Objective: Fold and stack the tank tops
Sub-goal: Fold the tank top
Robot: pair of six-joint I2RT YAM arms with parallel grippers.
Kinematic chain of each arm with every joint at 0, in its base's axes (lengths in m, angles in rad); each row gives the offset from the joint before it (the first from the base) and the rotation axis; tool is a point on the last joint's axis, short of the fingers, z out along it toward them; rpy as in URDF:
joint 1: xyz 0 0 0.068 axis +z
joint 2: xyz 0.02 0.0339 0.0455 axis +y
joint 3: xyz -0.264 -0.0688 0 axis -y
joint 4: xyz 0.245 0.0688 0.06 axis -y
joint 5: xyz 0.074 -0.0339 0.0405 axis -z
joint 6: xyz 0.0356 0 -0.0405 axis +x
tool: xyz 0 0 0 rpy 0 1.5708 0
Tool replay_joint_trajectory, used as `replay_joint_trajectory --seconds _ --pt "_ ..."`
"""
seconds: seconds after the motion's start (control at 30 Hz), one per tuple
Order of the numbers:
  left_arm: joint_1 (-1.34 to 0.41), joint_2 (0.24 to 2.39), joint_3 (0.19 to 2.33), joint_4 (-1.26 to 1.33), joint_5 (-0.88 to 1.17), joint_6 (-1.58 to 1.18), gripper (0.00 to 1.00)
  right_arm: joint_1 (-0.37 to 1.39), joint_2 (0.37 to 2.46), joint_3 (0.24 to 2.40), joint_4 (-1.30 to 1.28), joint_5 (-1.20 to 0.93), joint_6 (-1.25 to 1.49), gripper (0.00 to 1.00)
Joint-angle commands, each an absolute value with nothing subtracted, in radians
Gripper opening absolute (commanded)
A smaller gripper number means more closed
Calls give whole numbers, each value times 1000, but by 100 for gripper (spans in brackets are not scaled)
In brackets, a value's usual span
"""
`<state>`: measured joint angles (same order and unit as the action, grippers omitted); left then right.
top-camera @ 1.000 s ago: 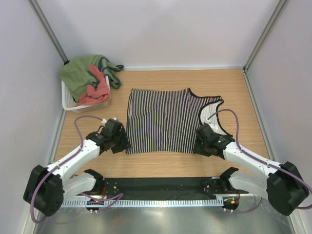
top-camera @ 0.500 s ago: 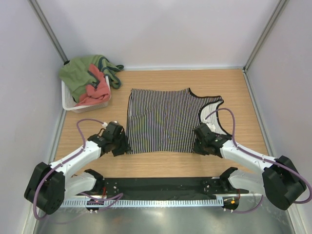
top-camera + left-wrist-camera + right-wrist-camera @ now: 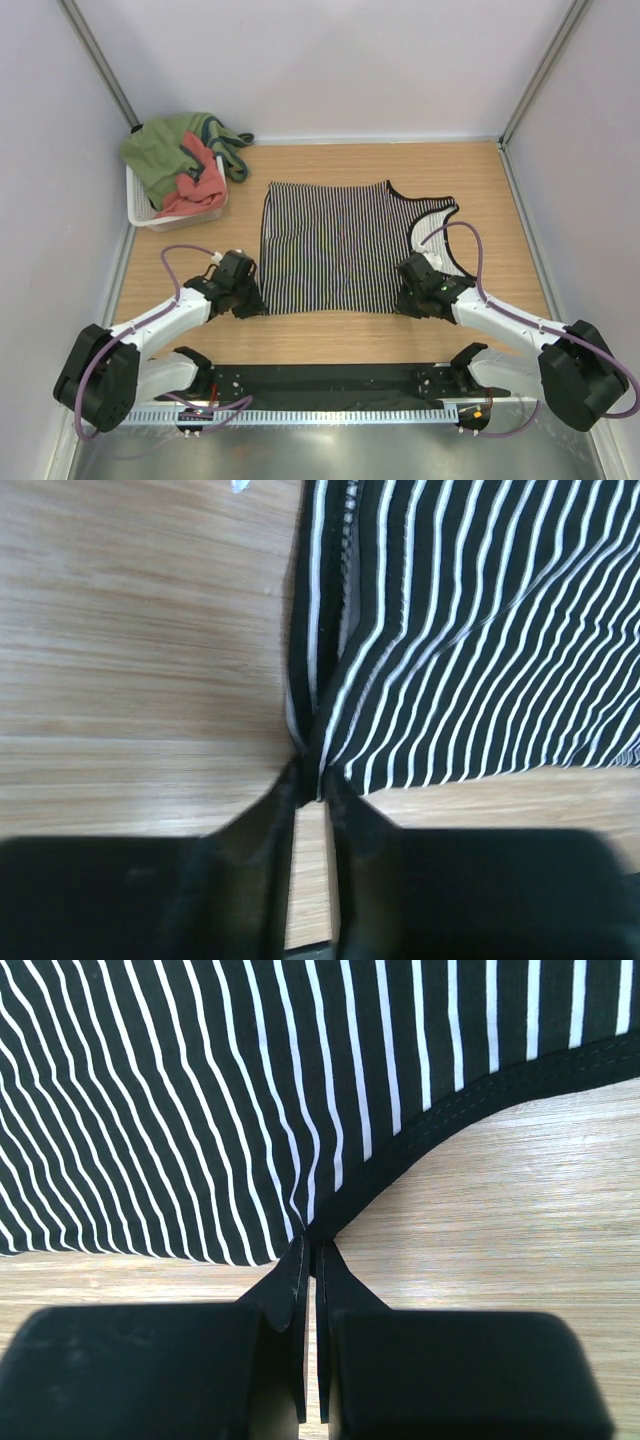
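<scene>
The black-and-white striped tank top (image 3: 335, 245) lies spread flat in the middle of the wooden table. At its near left corner, my left gripper (image 3: 252, 300) has its fingertips pinched on the hem corner (image 3: 312, 770), which bunches up between them. My right gripper (image 3: 408, 298) is shut on the near right edge, its tips clamping the black armhole trim (image 3: 400, 1160) where the stripes (image 3: 200, 1090) end. The salmon-red tank top (image 3: 195, 185) lies crumpled in the white basket (image 3: 140, 210) at the back left.
A green garment (image 3: 160, 150) is heaped over the salmon one in the basket, with dark teal straps hanging over the rim. Grey walls close in the table on the left, right and back. A black rail (image 3: 330, 380) runs along the near edge between the arm bases.
The left gripper has lowered onto the striped top's near left corner and closed on it. The right gripper has closed on the armhole trim. The cloth has stayed flat.
</scene>
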<state>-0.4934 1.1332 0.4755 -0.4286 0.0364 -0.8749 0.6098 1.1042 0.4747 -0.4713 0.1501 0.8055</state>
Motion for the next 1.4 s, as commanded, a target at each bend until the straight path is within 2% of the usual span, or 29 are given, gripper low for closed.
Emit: replay_joint_trajectory --seconds 0.0,0.03,0.07,0.4,0.97,1.37 --pt "-495 1158 453 -365 37 -884 8 617 1080 494 -476 172 804 1" --pt "-495 1158 453 -362 40 -884 0 615 1078 495 -477 173 802 1" --pt "-495 1154 454 -364 40 -884 0 615 1078 499 -482 176 801 1" --pt "-494 1098 564 -443 61 -874 0 617 1101 624 -552 238 749 1" --pt "-359 1247 742 -445 147 -835 0 574 1333 859 -600 327 634 1" --pt "-304 1387 863 -431 161 -818 0 442 1460 969 -571 235 535 1"
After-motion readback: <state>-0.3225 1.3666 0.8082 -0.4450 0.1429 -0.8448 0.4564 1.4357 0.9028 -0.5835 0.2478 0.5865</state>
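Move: The tank top's near left corner sits right at the left fingertips, not yet fully pinched; its far left corner lies about 30 cm straight ahead, with the basket of clothes roughly 27 cm ahead and 20 cm to the left. The right gripper already holds the near edge by the armhole; from it the far edge lies about 30 cm straight ahead, and the far shoulder strap some 26 cm ahead and 14 cm right. Shut the left fingers on the tank top's near left corner while the right gripper keeps its pinch. Then carry both grippers together, first up and forward off the table, then mostly forward over the cloth towards its far edge, about 10 cm ahead and 5 cm up. Tip the right hand's left side down some 10 degrees on the way. ##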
